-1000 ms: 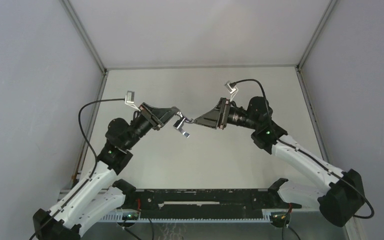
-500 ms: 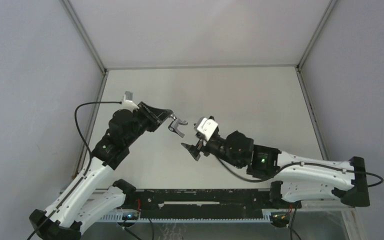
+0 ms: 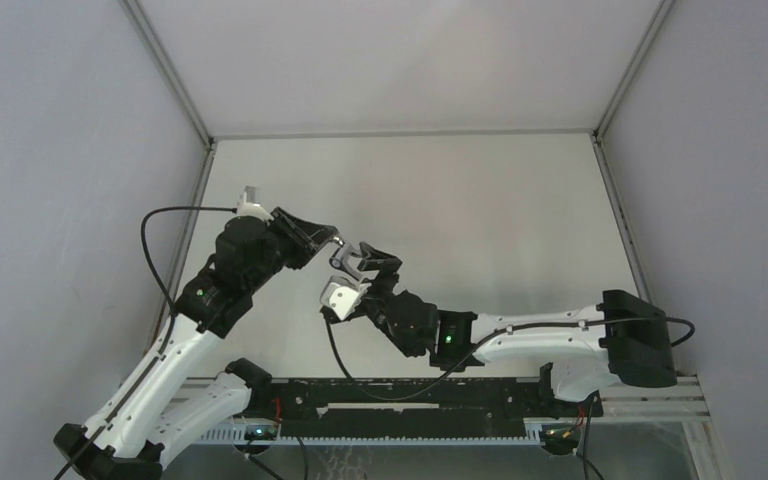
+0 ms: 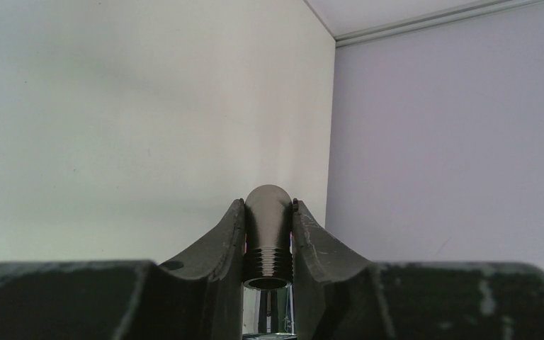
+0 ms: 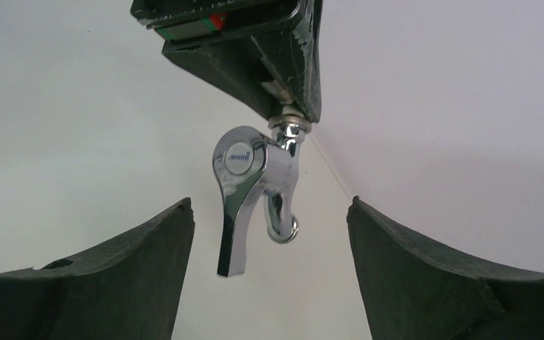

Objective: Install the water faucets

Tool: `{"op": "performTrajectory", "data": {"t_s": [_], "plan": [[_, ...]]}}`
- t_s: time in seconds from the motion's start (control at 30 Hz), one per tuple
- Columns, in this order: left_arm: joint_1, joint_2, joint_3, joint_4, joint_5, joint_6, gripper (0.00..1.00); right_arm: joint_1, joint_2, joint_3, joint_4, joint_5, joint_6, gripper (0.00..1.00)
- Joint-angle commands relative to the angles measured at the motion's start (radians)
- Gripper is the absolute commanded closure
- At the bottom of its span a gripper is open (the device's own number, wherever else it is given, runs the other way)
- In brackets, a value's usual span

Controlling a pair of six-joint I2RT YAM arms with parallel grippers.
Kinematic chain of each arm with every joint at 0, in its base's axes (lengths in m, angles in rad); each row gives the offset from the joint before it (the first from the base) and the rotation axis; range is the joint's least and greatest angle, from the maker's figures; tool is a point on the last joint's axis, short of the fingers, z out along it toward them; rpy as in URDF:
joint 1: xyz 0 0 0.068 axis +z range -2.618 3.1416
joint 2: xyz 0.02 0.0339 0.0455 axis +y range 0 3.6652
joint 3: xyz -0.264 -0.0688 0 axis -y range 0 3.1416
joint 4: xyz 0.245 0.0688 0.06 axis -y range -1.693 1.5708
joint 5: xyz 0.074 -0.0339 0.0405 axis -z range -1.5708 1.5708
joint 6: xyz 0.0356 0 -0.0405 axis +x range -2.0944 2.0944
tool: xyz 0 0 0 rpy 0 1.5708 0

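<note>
A shiny silver bent faucet (image 5: 255, 180) with a lever handle hangs in the air from my left gripper (image 5: 283, 64). My left gripper (image 4: 268, 202) is shut on the faucet's threaded end (image 4: 268, 251). In the top view the left gripper (image 3: 322, 240) holds the faucet (image 3: 345, 258) over the near middle of the table. My right gripper (image 5: 269, 205) is open, with its fingers on either side of the faucet's lower end and apart from it. It sits just right of the faucet in the top view (image 3: 370, 266). No separate stubby cylinder part shows.
The white table (image 3: 480, 210) is enclosed by grey walls with metal frame rails (image 3: 405, 133). A black rail (image 3: 410, 395) runs along the near edge between the arm bases. The right arm (image 3: 530, 340) lies low across the near part of the table.
My right arm has moved left and down, and its open jaws now flank the faucet. My left gripper has drifted slightly left with the faucet.
</note>
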Motion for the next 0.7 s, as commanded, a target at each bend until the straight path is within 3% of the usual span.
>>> {"op": "performTrajectory", "data": {"t_s": [0.0, 0.3, 0.53, 0.67], "plan": [[0.004, -0.015, 0.072, 0.014, -0.01, -0.014, 1.0, -0.03, 0.047, 0.0, 0.231, 0.026, -0.116, 0.17], [0.004, -0.021, 0.074, 0.014, 0.001, -0.009, 1.0, -0.088, 0.058, 0.008, 0.144, -0.084, 0.041, 0.41], [0.004, -0.013, 0.058, 0.054, 0.022, -0.008, 1.0, -0.215, -0.067, 0.008, -0.011, -0.367, 0.442, 0.43], [0.004, -0.013, 0.05, 0.072, 0.055, -0.015, 1.0, -0.315, -0.121, 0.002, -0.04, -0.532, 0.645, 0.51]]}}
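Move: The faucet's lever handle sits just beyond the right fingertips, about 3 cm ahead, 2 cm to the left and 1 cm below the right hand point. The spout is some 5 cm ahead and 3 cm left, at the right hand's height; the left fingertips holding the faucet are roughly 2 cm ahead, 4 cm left and 2 cm up. From the left hand, the handle lies about 1 cm ahead, 2 cm right and 3 cm below. Bring the open right gripper about 4 cm forward to the faucet's lever handle, dipping a centimetre or two on the way and coming most of the way back up. Narrow the fingers from nearly wide to about half open around the lever, without closing; late on, roll the right hand's left side up and tip the fingers down, some 20 degrees in all. Keep the faucet pinched in the left gripper, nearly still. ##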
